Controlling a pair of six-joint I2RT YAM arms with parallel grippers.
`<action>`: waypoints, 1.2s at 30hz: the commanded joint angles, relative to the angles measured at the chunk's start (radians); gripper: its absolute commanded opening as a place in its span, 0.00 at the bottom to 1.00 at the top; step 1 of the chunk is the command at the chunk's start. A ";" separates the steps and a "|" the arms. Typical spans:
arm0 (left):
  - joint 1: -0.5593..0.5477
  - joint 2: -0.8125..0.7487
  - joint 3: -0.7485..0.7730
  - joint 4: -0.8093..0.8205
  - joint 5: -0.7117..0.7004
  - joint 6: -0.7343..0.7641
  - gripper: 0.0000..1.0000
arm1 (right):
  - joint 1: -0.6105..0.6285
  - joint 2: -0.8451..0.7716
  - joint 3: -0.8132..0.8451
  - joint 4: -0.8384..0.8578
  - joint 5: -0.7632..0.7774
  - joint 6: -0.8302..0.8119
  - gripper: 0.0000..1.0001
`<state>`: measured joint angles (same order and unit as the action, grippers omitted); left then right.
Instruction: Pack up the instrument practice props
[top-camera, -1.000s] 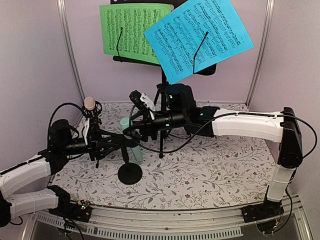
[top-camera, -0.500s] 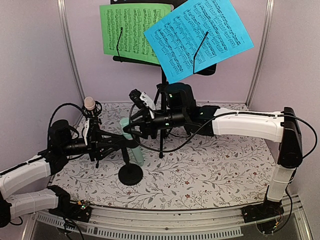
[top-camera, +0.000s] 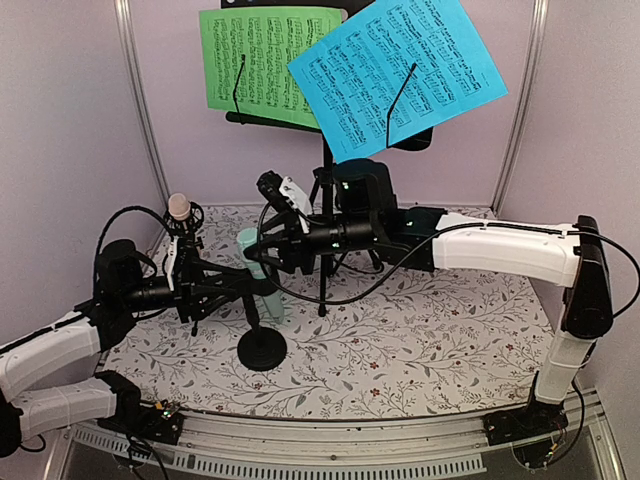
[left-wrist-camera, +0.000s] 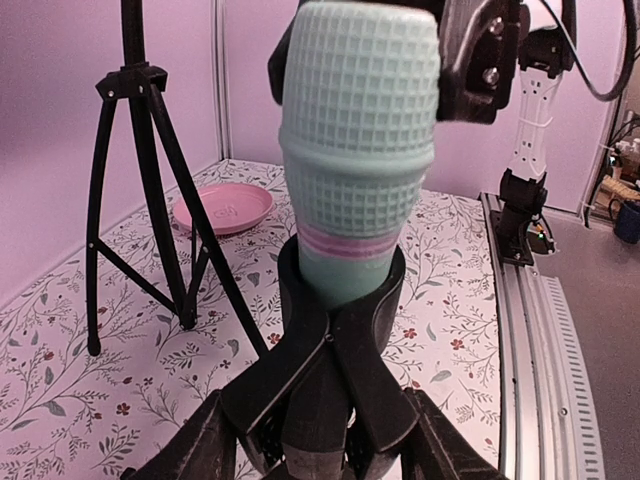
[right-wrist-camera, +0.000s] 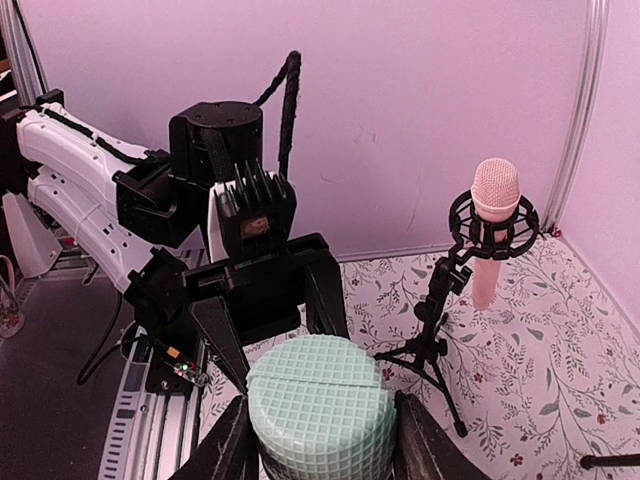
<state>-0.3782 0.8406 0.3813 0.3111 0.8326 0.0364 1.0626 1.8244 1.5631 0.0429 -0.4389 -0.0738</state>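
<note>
The mint-green toy microphone (top-camera: 268, 295) stands in a black mic support (top-camera: 262, 348) with a round base. It fills the left wrist view (left-wrist-camera: 358, 150), seated in the support's clip (left-wrist-camera: 335, 330). My left gripper (top-camera: 240, 290) is shut on the support's stem (left-wrist-camera: 320, 440). My right gripper (top-camera: 262, 255) is shut on the microphone's head (right-wrist-camera: 320, 415), its fingers (right-wrist-camera: 225, 450) on both sides. The pale-pink microphone (top-camera: 179, 208) sits in a small tripod support (right-wrist-camera: 440, 320) at the back left. Green (top-camera: 262, 65) and blue (top-camera: 395, 70) pages rest on the black music desk (top-camera: 415, 140).
The music desk's tripod (top-camera: 322, 195) stands just behind the right gripper and also shows in the left wrist view (left-wrist-camera: 150, 190). A round pink dish (left-wrist-camera: 225, 207) lies beyond it. Pink walls close in three sides. A metal rail (top-camera: 330, 445) runs along the near edge.
My right gripper has shifted slightly up with the mint-green microphone's head in it. The left arm has barely moved.
</note>
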 joint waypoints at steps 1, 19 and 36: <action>-0.011 -0.017 -0.007 -0.007 -0.026 -0.013 0.00 | 0.022 -0.082 0.053 0.053 0.006 -0.007 0.37; -0.014 -0.043 -0.014 -0.019 -0.068 -0.034 0.00 | 0.022 -0.178 0.110 0.087 0.061 0.008 0.40; -0.049 -0.018 0.012 -0.025 -0.099 -0.033 0.00 | 0.021 -0.257 0.123 0.098 0.163 -0.001 0.42</action>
<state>-0.4023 0.8078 0.3767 0.2852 0.7624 0.0097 1.0775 1.5909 1.6653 0.1257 -0.3416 -0.0669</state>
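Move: The mint microphone is already pinched at its head by the right hand, its middle roughly 9 cm below that hand and 1 cm to the right. Around it sits the black stand's clip, some 10 cm below the hand, 1 cm back and 2 cm to the right. The music stand's pole is about 20 cm ahead and 15 cm to the right; the pink microphone, 15 cm ahead and 17 cm to the left. From the left hand, the mint microphone's middle lies some 8 cm to the right, 2 cm ahead and 1 cm higher. The mint microphone is drawn up out of the black clip by the right hand, which keeps its grip on the head and rises nearly 20 cm, easing midway and then speeding up, while drifting about 6 cm to the right. Its left-pointing fingers tip upward some 20 degrees. The left hand stays nearly in place, still gripping the clip's handles. ##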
